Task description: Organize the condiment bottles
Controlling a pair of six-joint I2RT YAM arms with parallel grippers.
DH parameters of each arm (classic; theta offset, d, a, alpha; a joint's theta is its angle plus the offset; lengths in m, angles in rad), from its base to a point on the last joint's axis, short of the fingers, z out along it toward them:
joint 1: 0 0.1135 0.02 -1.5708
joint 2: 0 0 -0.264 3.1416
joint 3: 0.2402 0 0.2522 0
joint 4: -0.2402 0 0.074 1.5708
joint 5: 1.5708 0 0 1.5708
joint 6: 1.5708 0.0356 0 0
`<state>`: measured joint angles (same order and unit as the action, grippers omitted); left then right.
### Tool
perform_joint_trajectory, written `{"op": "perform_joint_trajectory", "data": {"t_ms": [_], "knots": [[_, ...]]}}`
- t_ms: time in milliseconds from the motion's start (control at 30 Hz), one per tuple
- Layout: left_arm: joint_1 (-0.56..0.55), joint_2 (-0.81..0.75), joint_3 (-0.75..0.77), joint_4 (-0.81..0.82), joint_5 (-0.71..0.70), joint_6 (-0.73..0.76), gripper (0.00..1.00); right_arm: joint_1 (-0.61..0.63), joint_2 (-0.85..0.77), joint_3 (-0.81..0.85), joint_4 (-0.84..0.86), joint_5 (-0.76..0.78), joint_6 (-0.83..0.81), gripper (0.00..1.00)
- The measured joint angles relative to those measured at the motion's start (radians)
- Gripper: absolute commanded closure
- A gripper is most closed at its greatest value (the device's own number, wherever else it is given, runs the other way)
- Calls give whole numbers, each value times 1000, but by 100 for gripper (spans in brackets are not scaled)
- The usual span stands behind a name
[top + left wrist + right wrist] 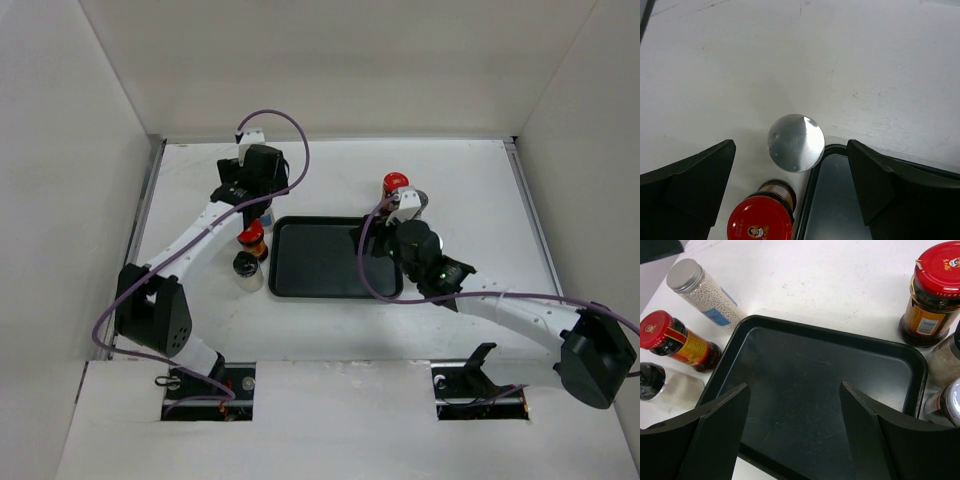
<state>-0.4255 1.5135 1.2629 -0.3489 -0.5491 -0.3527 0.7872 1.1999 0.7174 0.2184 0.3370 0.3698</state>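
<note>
The black tray (330, 258) lies empty mid-table. Three condiment bottles stand along its left side: a silver-lidded bottle of white grains (702, 292), a red-lidded dark jar (252, 238) and a black-lidded clear shaker (246, 268). My left gripper (791, 150) hangs open right above the silver lid (795, 142), with the red lid (760, 220) just in front of it. Beyond the tray's far right corner stand a red-lidded jar (395, 184) and two shakers (945, 362), partly hidden. My right gripper (794, 387) is open over the tray's right part, holding nothing.
White walls close in the table on the left, back and right. The right arm's purple cable loops over the tray's right rim (362, 270). Both arm bases sit at the near edge.
</note>
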Motion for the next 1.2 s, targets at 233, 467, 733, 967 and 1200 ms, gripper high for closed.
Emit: {"op": "perform_joint_trajectory", "data": {"t_ms": [233, 467, 733, 967, 1200], "knots": [[8, 103, 18, -1, 0, 1, 6, 0, 0, 0, 0, -1, 0, 21], [17, 144, 18, 7, 23, -21, 24, 0, 0, 0, 0, -1, 0, 20], [39, 145, 13, 32, 41, -44, 53, 0, -1, 0, 0, -1, 0, 20], [36, 123, 10, 23, 45, -44, 62, -2, -11, -2, 0, -1, 1, 20], [-3, -1, 10, 37, 29, -33, 62, -7, -19, -13, 6, -1, 1, 20]]}}
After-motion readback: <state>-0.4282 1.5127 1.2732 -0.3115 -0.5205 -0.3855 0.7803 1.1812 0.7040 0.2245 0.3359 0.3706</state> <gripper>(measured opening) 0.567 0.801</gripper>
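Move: The silver-capped condiment bottle, upright with white grains in it, stands about 2 cm ahead of the left hand and in line with it, its middle some 9 cm below. From that hand, the red-capped jar is roughly 5 cm back and 2 cm left, the black-capped jar some 12 cm back and 4 cm left, and the middle of the black tray about 5 cm back and 15 cm right, all 11 to 14 cm down. From the right hand, the silver-capped bottle lies about 12 cm ahead, 23 cm left and 8 cm below. With its fingers wide open, the left hand sinks about 5 cm and edges some 2 cm forward, tipping slightly further down, until the fingers straddle the silver-capped bottle's top, then closes them and pinches the cap from both sides. After a brief hold there, it lifts the bottle by the cap, slowly at first and then faster, about 6 cm up and slightly back, the wrist tipping back up a little and the grip kept. ##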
